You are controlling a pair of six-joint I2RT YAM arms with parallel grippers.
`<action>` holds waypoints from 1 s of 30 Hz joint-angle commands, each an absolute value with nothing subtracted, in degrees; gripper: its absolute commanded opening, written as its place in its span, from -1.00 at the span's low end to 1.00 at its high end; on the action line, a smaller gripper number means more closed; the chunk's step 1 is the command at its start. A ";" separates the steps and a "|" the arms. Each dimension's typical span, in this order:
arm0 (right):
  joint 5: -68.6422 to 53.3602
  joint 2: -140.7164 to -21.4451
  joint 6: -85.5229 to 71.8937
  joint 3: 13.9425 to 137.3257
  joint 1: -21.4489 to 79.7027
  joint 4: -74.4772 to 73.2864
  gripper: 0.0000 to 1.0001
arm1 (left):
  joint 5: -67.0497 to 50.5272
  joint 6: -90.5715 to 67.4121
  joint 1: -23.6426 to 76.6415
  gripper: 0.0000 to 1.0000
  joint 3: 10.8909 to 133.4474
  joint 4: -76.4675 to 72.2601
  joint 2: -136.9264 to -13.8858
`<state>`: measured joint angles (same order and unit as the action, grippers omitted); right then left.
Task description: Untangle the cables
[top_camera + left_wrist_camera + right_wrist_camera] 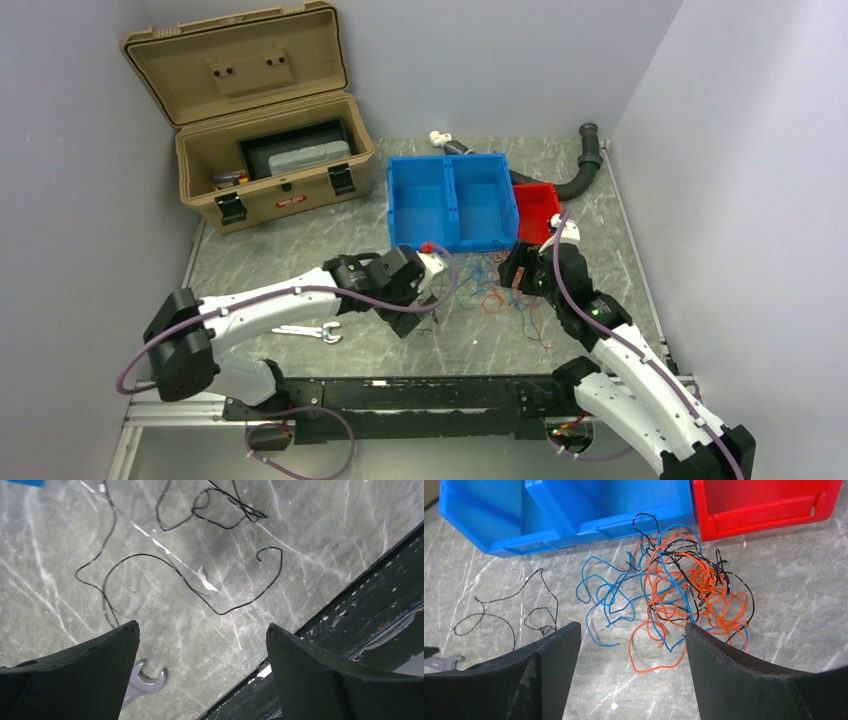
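Observation:
The cables (674, 587) lie in a loose bunch of blue, orange and black strands on the table in front of the bins, also seen from above as the cables (490, 290). One black strand (210, 575) lies apart to the left, flat on the marble; the right wrist view shows it as a black strand (504, 612). My left gripper (202, 630) hangs open above the table with nothing between its fingers. My right gripper (633, 630) is open too, hovering just short of the bunch, empty.
A blue two-compartment bin (450, 200) and a red bin (535, 210) stand behind the cables. A tan case (270, 150) is open at the back left. A wrench (310, 332) lies near the left arm. A black hose (580, 170) curls at the back right.

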<state>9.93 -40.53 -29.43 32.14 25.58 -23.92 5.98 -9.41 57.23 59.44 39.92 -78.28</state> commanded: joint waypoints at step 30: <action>9.88 -40.87 -28.83 34.44 25.57 -22.65 0.56 | 5.76 7.72 57.65 0.99 72.94 31.65 -104.12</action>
<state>9.72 -41.17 -29.47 32.14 25.58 -23.90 13.61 3.73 58.11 70.19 31.79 -102.17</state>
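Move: The loose black cable lies spread on the table beneath the wide-open left hand; its small knot is roughly 3 cm ahead, 7 cm right and 10 cm below. The blue cable's loops lie about 8 cm ahead and 14 cm right, and the blue box's middle some 23 cm ahead and 10 cm right. From the right hand, that knot lies about 4 cm back, 16 cm left and 13 cm down. The empty left hand sinks some 5 cm towards the loose black cable while easing back about 2 cm, then swings forward about 8 cm low over the cable, between the blue box and the table's front edge, and near the end slides right about 4 cm towards the side where the knot and the blue loops lie. On the way the wrist tilts about 15 degrees so that the fingers point more steeply down, and they stay wide open, with no clear contact on the cable. ##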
